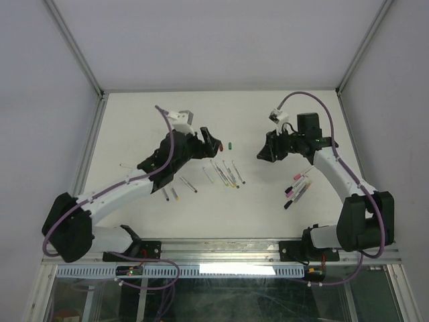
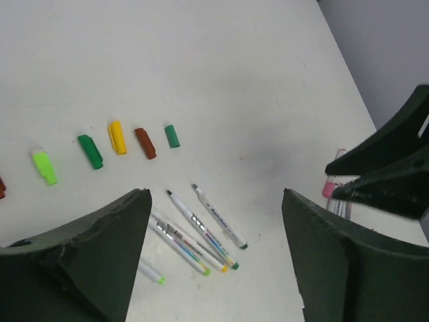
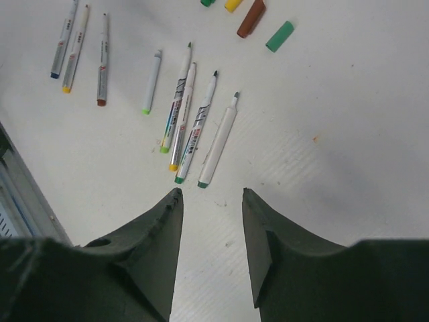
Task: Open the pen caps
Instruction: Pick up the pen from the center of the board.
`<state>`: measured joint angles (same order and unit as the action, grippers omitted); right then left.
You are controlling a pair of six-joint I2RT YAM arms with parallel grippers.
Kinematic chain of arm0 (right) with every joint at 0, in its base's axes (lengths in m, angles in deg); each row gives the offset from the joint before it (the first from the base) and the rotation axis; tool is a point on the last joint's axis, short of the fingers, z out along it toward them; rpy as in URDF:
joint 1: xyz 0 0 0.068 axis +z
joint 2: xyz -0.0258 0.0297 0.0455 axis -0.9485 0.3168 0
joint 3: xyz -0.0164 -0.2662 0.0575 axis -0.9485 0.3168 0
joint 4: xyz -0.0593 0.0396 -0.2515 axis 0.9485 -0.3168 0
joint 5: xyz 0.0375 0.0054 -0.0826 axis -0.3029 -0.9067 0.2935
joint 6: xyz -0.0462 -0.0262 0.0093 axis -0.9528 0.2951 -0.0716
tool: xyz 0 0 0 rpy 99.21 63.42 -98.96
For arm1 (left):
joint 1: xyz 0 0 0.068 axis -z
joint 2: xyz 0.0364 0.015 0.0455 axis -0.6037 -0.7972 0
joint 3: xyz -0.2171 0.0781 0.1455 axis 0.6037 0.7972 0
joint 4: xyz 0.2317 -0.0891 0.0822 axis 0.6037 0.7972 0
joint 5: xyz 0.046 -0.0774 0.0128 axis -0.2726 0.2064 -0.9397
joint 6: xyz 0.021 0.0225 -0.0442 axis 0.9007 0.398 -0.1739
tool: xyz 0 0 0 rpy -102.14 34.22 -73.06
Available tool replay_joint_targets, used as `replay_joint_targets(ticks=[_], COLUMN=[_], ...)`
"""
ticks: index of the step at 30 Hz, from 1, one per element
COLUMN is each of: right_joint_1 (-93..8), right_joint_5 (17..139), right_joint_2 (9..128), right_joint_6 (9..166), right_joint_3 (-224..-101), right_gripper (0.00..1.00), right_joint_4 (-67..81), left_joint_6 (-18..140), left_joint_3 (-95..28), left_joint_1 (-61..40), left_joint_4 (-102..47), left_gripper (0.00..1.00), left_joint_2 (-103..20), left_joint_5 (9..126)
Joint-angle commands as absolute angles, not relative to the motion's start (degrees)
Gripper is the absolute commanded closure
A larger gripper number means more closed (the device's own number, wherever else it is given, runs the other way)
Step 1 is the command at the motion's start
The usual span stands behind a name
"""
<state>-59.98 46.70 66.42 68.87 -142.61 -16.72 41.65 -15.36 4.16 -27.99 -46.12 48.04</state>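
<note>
Several loose pen caps lie in a row on the table: light green [image 2: 44, 166], dark green [image 2: 90, 151], yellow [image 2: 117, 137], brown [image 2: 145, 143] and green [image 2: 172, 136]. The green cap [image 1: 230, 145] sits just right of my left gripper [image 1: 213, 139]. That left gripper [image 2: 216, 194] is open above the table, nothing between its fingers. Uncapped white pens [image 2: 201, 228] lie below it. My right gripper [image 3: 211, 192] is open and empty, hovering beside the same uncapped pens [image 3: 194, 127]. The green [image 3: 279, 36] and brown [image 3: 251, 18] caps show at the top of the right wrist view.
A bunch of capped pens [image 1: 297, 188] with pink and dark caps lies near the right arm. More uncapped pens [image 1: 181, 188] lie near the left arm, three of them in the right wrist view [image 3: 80, 47]. The table's metal front rail [image 1: 221, 249] runs behind the arm bases.
</note>
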Motion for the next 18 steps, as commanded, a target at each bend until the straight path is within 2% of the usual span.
replay_joint_targets(ticks=[1, 3, 4, 7, 10, 12, 15, 18], right_joint_1=[-64.0, -65.1, -65.4, -66.1, -66.1, -66.0, -65.8, -65.5], right_joint_5=[33.7, 32.6, 32.3, 31.6, 27.9, 22.6, 17.2, 18.3], right_joint_2=[60.3, 58.3, 57.3, 54.6, 53.3, 53.8, 56.2, 59.1], right_joint_6=[58.7, 56.5, 55.9, 55.8, 54.7, 48.1, 35.3, 23.3], right_joint_3=[-145.8, -146.3, -146.5, -146.3, -146.3, -146.9, -151.0, -156.1], right_gripper=[0.57, 0.57, 0.57, 0.51, 0.32, 0.21, 0.15, 0.14], right_joint_4=[-21.2, -22.5, -22.6, -20.8, -19.6, -22.3, -31.5, -41.6], left_joint_6=[46.3, 46.7, 46.9, 47.8, 48.1, 48.1, 47.7, 47.1], left_joint_3=[-0.4, 5.4, 8.4, 12.8, 14.9, 16.3, 18.8, 21.0], left_joint_1=[4.3, 4.1, 4.0, 3.6, 3.5, 3.5, 3.3, 3.3], left_joint_4=[-45.6, -49.5, -50.6, -51.8, -50.2, -49.4, -49.6, -50.2], left_gripper=[0.13, 0.03, 0.01, 0.01, 0.01, 0.01, 0.01, 0.01], left_joint_2=[-33.0, -27.7, -25.4, -19.5, -15.4, -13.3, -10.8, -8.8], left_joint_5=[51.1, 51.9, 52.1, 53.5, 55.0, 55.7, 55.9, 55.7])
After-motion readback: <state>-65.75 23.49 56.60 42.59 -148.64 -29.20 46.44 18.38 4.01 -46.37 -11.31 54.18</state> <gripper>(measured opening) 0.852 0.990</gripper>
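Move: The still-capped pens, the likely next pick, lie in a heap about 14 cm to the right of the empty right hand, 6 cm back and some 13 cm below. From that hand, the opened green pen lies about 8 cm left and 1 cm ahead, and its green cap 11 cm left and 13 cm ahead. From the left hand, the heap is some 31 cm right, 9 cm back and 18 cm below; the green cap is 9 cm ahead and 6 cm right. Touching nothing, both hands clear the board. The left draws back about 9 cm and 6 cm left, nearly level, away from the green cap, its fingers tipping up and opening from mostly open to full. The right climbs some 10 cm away from the opened green pen, easing back 4 cm; its wrist tips up and swings counter-clockwise, roughly 30 degrees in all, while its half-open fingers spread wide. ##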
